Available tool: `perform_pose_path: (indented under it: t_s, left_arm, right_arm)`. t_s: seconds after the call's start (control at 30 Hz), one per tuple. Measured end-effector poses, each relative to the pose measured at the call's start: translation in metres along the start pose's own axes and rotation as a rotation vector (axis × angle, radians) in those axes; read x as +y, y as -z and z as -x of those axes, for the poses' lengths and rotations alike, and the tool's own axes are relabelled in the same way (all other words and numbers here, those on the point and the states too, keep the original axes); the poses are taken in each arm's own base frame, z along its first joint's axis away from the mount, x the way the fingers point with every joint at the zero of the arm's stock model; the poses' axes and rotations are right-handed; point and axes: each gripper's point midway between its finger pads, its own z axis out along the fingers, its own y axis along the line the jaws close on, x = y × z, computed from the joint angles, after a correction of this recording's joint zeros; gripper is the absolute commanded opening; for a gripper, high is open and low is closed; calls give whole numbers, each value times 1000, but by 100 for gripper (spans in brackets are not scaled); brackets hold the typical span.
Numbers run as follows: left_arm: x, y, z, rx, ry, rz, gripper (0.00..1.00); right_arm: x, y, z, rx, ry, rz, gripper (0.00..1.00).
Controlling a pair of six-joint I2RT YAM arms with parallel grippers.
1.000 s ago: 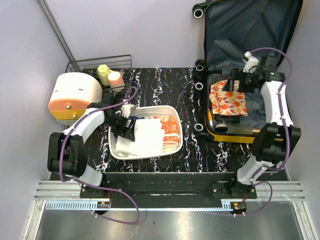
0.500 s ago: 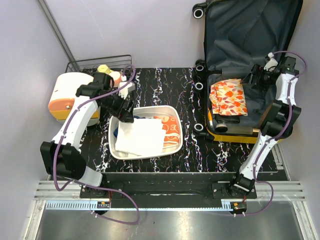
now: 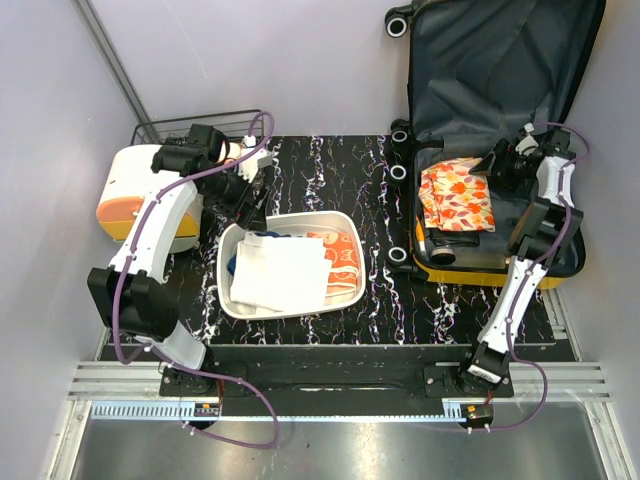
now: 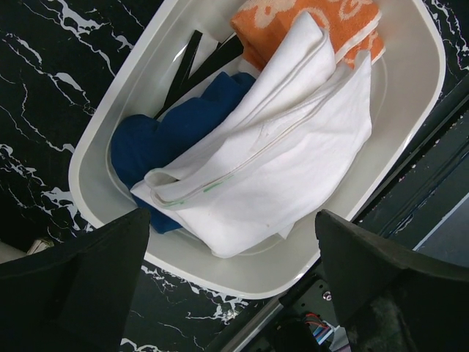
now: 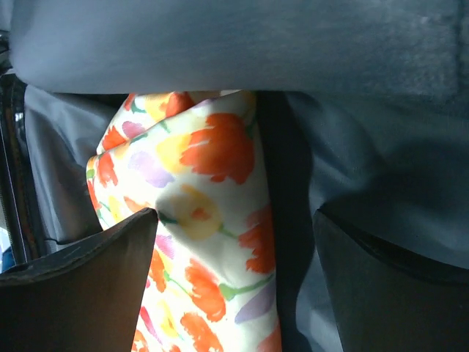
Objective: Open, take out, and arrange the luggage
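Note:
The luggage (image 3: pixel 470 275), a yellow suitcase, lies open at the right with its grey-lined lid (image 3: pixel 500 60) leaning upright against the back wall. A floral cloth (image 3: pixel 457 195) (image 5: pixel 212 191) rests inside on the grey lining (image 5: pixel 366 161). My right gripper (image 3: pixel 497 163) (image 5: pixel 234 216) hovers open over the cloth's far right edge, holding nothing. The white tray (image 3: pixel 352 225) (image 4: pixel 410 88) holds a white cloth (image 4: pixel 293 154), a blue cloth (image 4: pixel 183 125) and an orange towel (image 4: pixel 330 22). My left gripper (image 3: pixel 250 192) (image 4: pixel 229 224) hangs open above the tray's back left, empty.
A cream-and-orange round container (image 3: pixel 150 195) sits at the far left beside my left arm. A wire basket (image 3: pixel 200 125) with small bottles stands behind it. Black items (image 3: pixel 455 243) lie in the suitcase's near end. Black wheels (image 3: pixel 400 170) stick out along the suitcase's left side.
My left gripper opened, let go of the white cloth in the tray and lifted up and back. My right arm came down by the floral cloth's right edge.

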Motion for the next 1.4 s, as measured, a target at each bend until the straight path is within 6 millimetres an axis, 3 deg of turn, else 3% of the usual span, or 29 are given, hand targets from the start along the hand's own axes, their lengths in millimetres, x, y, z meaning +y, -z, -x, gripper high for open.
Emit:
perform_pose_path:
  t_s: [0.23, 0.53, 0.73, 0.87, 0.9, 0.93, 1.07, 1.17, 1.3, 1.4]
  left_arm:
    - [1, 1, 4, 12, 10, 0, 99]
    - [5, 0, 7, 19, 30, 12, 99]
    - [6, -2, 7, 25, 45, 12, 99]
    - [6, -2, 7, 22, 50, 12, 99]
    - [6, -2, 8, 21, 54, 12, 99]
    - [6, -1, 8, 19, 56, 12, 99]
    - [4, 2, 14, -5, 51, 8, 99]
    - [0, 8, 23, -40, 26, 11, 99]
    - [-5, 23, 47, -123, -49, 38, 99]
    - [-14, 38, 71, -202, -116, 56, 99]
  right_arm:
    - [2, -17, -8, 17, -70, 84, 87]
    - [42, -21, -1, 16, -133, 269, 72]
    - [55, -25, -2, 23, -135, 334, 48]
    - [56, -26, -6, 25, -127, 345, 16]
    - [57, -24, -8, 27, -127, 344, 0]
    - [58, -23, -10, 30, -124, 343, 0]
    - [68, -13, -12, 29, -104, 344, 0]
    - [88, 5, -8, 14, -57, 352, 0]
    - [134, 40, 0, -26, 66, 387, 0]
    - [182, 74, 1, -68, 209, 418, 0]
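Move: The right hand, open and low inside the suitcase, has the flowered cloth's middle about 9 cm to its left and 6 cm back, hardly below it; the cloth's far right edge is nearest. The black pouch lies some 14 cm back and 10 cm left, the black cup about 20 cm back and 13 cm left. From the left hand the cloth is roughly 50 cm right, 18 cm ahead and 17 cm lower. The right fingers shut on the far right edge of the flowered cloth and pinch it, after dipping slightly and sweeping about 6 cm left while the hand's left side rolls up some 20 degrees. They then lift roughly 14 cm, drawing back and left, tips tilting up and turning counter-clockwise. The open left hand finally rises some 7 cm off the tray of clothes. ##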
